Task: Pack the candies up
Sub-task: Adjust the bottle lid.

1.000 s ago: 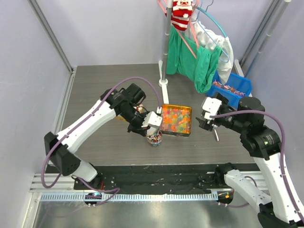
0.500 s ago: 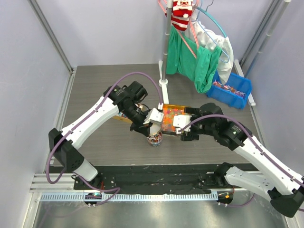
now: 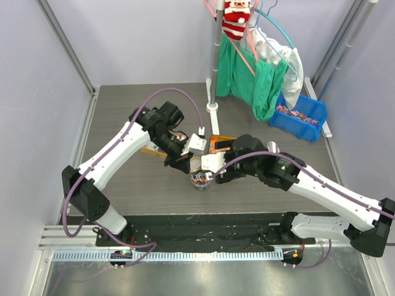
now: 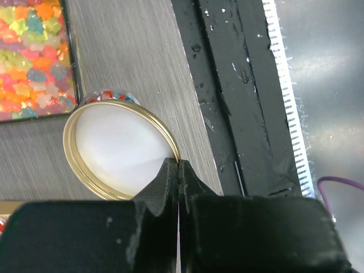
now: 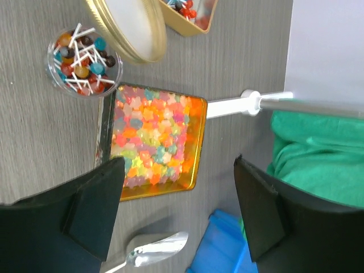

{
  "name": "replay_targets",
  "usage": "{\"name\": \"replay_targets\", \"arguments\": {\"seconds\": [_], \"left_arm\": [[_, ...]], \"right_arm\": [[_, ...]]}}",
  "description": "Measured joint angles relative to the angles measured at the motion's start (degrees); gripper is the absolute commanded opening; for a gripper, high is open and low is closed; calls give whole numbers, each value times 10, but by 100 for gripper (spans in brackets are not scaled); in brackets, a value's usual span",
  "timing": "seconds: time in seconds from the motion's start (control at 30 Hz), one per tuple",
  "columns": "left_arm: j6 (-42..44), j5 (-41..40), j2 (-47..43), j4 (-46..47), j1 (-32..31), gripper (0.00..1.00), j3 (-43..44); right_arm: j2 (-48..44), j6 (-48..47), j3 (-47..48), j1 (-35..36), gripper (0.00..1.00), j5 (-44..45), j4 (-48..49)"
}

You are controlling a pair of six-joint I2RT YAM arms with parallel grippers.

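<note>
My left gripper (image 4: 178, 165) is shut on the rim of a gold lid (image 4: 116, 149) with a white inside, held tilted just above a clear jar (image 3: 200, 180). The jar (image 5: 84, 62) holds round red, blue and orange candies on white sticks. More wrapped candies lie in a small gold box (image 5: 190, 12) and in the blue bin (image 3: 297, 115). My right gripper (image 5: 179, 170) stands wide open with nothing between its fingers. It hovers over the tray just right of the jar, and in the top view the gripper (image 3: 214, 168) is beside the jar.
A gold tray (image 5: 193, 145) of orange, yellow and green jelly pieces sits beside the jar. A metal scoop (image 5: 156, 250) lies past the tray. A white stand base (image 3: 212, 108) with a pole carries green cloth (image 3: 262, 86). The black table edge (image 4: 239, 102) runs close by.
My right arm has swung left from the table's right side across the tray to the jar. The left arm has shifted slightly up and left, the lid still in its grip.
</note>
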Motion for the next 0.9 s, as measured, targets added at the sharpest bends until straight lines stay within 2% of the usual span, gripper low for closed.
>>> {"name": "replay_targets", "arguments": {"seconds": [0.17, 0.33, 0.9], "left_arm": [[4, 6, 16, 0, -7, 0, 0], [2, 6, 21, 4, -6, 0, 0], [1, 5, 41, 4, 13, 0, -1]], "right_arm": [[37, -15, 2, 50, 80, 47, 1], [39, -40, -19, 69, 80, 77, 15], [10, -113, -116, 92, 79, 153, 78]]}}
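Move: The lollipop jar, still open, stands about 4 cm to the right of the left hand, level with it and some 14 cm lower; from the right hand it is some 8 cm left, 4 cm back and 15 cm below. The gummy tray lies roughly 9 cm farther out than the jar and 10 cm to its right. The lollipop box lies about 12 cm farther out than the jar and 12 cm to its left. The jar is approached by the open, empty right hand, which sinks about 5 cm, swinging briefly left and back again, while it rolls and turns some 20 degrees and its fingers stay wide. The gold lid stays pinched by its rim in the shut left fingers, eased about 2 cm down and slightly forward above the jar. ##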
